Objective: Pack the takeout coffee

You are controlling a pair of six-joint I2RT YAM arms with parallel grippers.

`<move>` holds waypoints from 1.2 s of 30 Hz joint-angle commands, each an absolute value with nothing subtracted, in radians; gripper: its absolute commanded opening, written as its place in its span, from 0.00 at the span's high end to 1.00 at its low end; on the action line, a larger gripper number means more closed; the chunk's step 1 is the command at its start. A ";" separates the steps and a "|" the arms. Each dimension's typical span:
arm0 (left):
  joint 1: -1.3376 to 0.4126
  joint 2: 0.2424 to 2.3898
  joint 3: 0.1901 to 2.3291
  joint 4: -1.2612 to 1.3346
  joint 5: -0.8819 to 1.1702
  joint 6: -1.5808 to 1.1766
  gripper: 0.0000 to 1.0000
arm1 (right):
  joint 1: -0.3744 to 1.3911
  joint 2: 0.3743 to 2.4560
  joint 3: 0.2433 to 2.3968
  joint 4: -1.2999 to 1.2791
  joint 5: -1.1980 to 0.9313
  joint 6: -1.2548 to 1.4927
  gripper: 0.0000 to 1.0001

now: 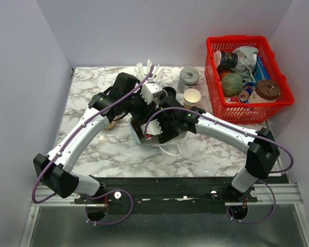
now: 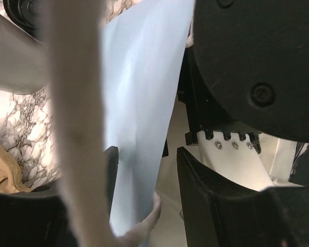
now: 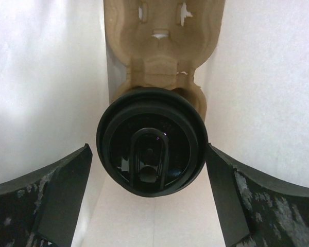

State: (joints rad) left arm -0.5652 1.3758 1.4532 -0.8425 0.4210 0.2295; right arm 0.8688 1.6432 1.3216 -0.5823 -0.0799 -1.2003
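Looking down into a white paper bag [image 3: 41, 77], I see the takeout coffee [image 3: 152, 141] by its round black lid. It sits in a tan pulp cup carrier [image 3: 162, 46] at the bag's bottom. My right gripper [image 3: 148, 149] is open, one finger on each side of the lid with a slim gap. In the top view both grippers meet over the bag [image 1: 162, 143] at mid-table. The left gripper [image 2: 147, 159] is open, with the bag's wall [image 2: 139, 77] passing between its fingers and lying against the left one. A blurred cream strip [image 2: 77, 128] crosses that view.
A red basket [image 1: 247, 116] full of assorted items stands at the back right. Beside it are a lidless stack of paper cups [image 1: 192, 96] and a grey cylinder [image 1: 187, 78]. White pieces [image 1: 146, 69] lie at the back. A tan cardboard piece [image 1: 112, 123] lies under the left arm.
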 commanded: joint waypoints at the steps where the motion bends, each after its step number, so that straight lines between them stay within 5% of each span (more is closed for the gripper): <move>1: -0.578 1.387 1.462 -0.908 0.474 0.213 0.42 | 0.853 1.586 1.376 -0.577 -0.110 -1.132 0.00; 20: -0.552 1.434 1.493 -0.914 0.486 0.176 0.42 | 0.868 1.536 1.551 -0.804 -0.212 -1.028 0.02; 36: -0.453 1.514 1.644 -0.885 0.276 0.232 0.43 | 0.876 1.463 1.755 -0.802 -0.224 -0.969 0.01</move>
State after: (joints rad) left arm -0.4995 1.4364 1.6627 -0.8665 0.5747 0.1688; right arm 0.8600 1.6100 1.6348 -0.9894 -0.1043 -1.1339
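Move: The right gripper is open inside the bag; the lidded coffee cup is about 3 cm ahead, 3 cm left and 4 cm below. The cup carrier's middle is roughly 5 cm ahead, 8 cm left and 8 cm below that gripper. The left gripper straddles the bag's forward rim, about 1 cm ahead, 3 cm right and 2 cm below; the straw canister is some 12 cm ahead and 1 cm left, its middle about 18 cm below; the lidded cup is about 3 cm ahead, 4 cm right and 15 cm below. Keep the right fingers wide open and ease that gripper back some 3 cm and a little right while rising away from the lidded cup, then lift it almost straight up, about 8 cm of rise in all. Hold the left gripper half open nearly still, then raise it about 6 cm off the bag's forward rim, rolling it some 10 degrees. ##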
